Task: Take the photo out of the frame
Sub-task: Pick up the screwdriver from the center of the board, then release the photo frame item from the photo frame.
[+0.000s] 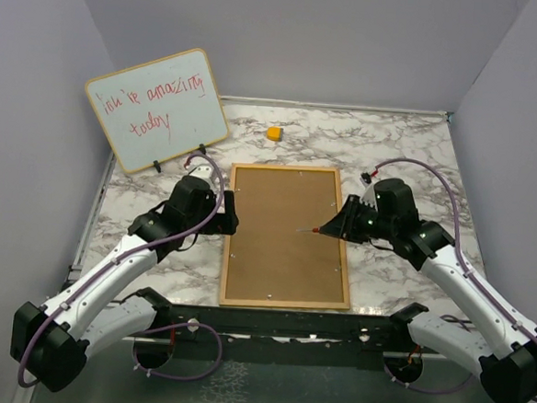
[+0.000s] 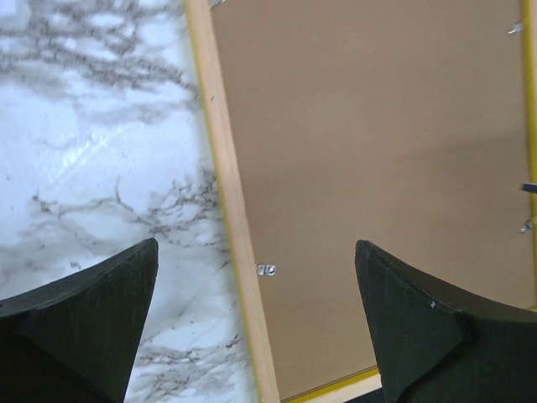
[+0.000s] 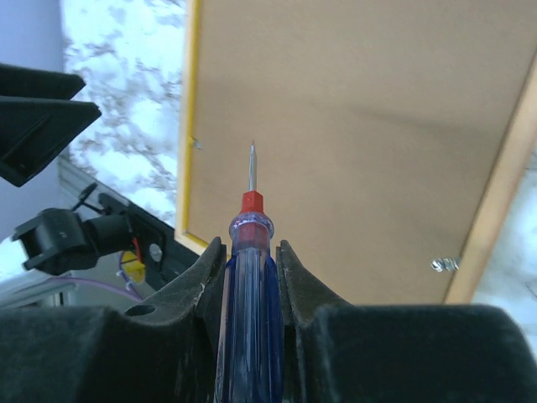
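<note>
The frame (image 1: 284, 249) lies face down in the middle of the table, brown back up, with a thin yellow border and small metal clips (image 2: 267, 269). The photo is hidden beneath the back. My left gripper (image 1: 231, 210) hovers over the frame's left edge (image 2: 225, 201), open wide (image 2: 256, 252) and holding nothing. My right gripper (image 1: 329, 231) hangs above the frame's right side, shut (image 3: 252, 252) on a blue-handled screwdriver (image 3: 252, 336). The screwdriver's thin tip (image 1: 300, 230) points left over the brown back (image 3: 361, 117).
A whiteboard (image 1: 157, 109) with red handwriting leans at the back left. A small yellow object (image 1: 273, 134) sits behind the frame. Grey walls close in both sides, and a dark rail (image 1: 288, 321) runs along the table's near edge.
</note>
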`<move>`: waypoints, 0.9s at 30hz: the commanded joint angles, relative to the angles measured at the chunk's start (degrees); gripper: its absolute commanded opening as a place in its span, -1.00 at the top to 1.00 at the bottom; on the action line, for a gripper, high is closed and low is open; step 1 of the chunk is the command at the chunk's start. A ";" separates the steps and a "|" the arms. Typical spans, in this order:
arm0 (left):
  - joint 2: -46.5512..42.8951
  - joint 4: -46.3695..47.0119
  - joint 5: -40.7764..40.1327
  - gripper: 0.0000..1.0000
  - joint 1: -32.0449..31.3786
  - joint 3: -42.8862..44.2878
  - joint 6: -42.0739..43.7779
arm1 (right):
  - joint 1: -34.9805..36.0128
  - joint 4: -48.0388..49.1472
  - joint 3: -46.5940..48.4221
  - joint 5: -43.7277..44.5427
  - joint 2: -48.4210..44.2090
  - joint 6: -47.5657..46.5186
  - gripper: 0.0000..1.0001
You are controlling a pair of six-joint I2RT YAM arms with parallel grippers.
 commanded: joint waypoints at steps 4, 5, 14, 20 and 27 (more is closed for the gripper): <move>-2.64 -1.08 -5.07 -0.98 0.31 -4.53 -7.65 | 0.21 -12.87 3.81 4.98 -0.31 -2.00 0.98; -2.78 -0.61 -5.32 -0.98 0.31 -4.72 -6.77 | 0.23 -12.26 3.35 4.65 -1.47 -1.49 0.98; -4.36 4.94 0.60 -0.98 0.81 -4.66 1.70 | 0.17 5.12 -6.15 -31.35 -8.98 -12.10 0.98; -10.03 4.01 -4.12 -0.98 0.84 -6.30 -2.45 | 0.24 5.45 -7.46 -37.74 -10.82 -17.71 0.98; -8.00 2.93 -9.19 -0.98 0.84 -6.93 -6.66 | 0.21 3.37 -7.73 -34.83 -10.04 -16.21 0.98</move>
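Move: The closed right gripper already holds the screwdriver over the board. The metal tab in the middle of the frame's near edge lies about 6 cm back, 14 cm to its left and some 16 cm below. The right-edge tab is 2 cm ahead and 4 cm to its right; the lower left-edge tab, 5 cm ahead and 25 cm to its left. From the open left gripper the near-edge tab lies some 9 cm back, 12 cm right and 13 cm below. Keep the screwdriver gripped in the right gripper, dip it a little to the right, then sweep it back about 10 cm, ending slightly higher, while swinging it some 35 degrees counter-clockwise so its tip comes back over the board towards the near-edge tab. Keep the left gripper open by the frame's left edge, letting it sink about 3 cm and then rise again. ##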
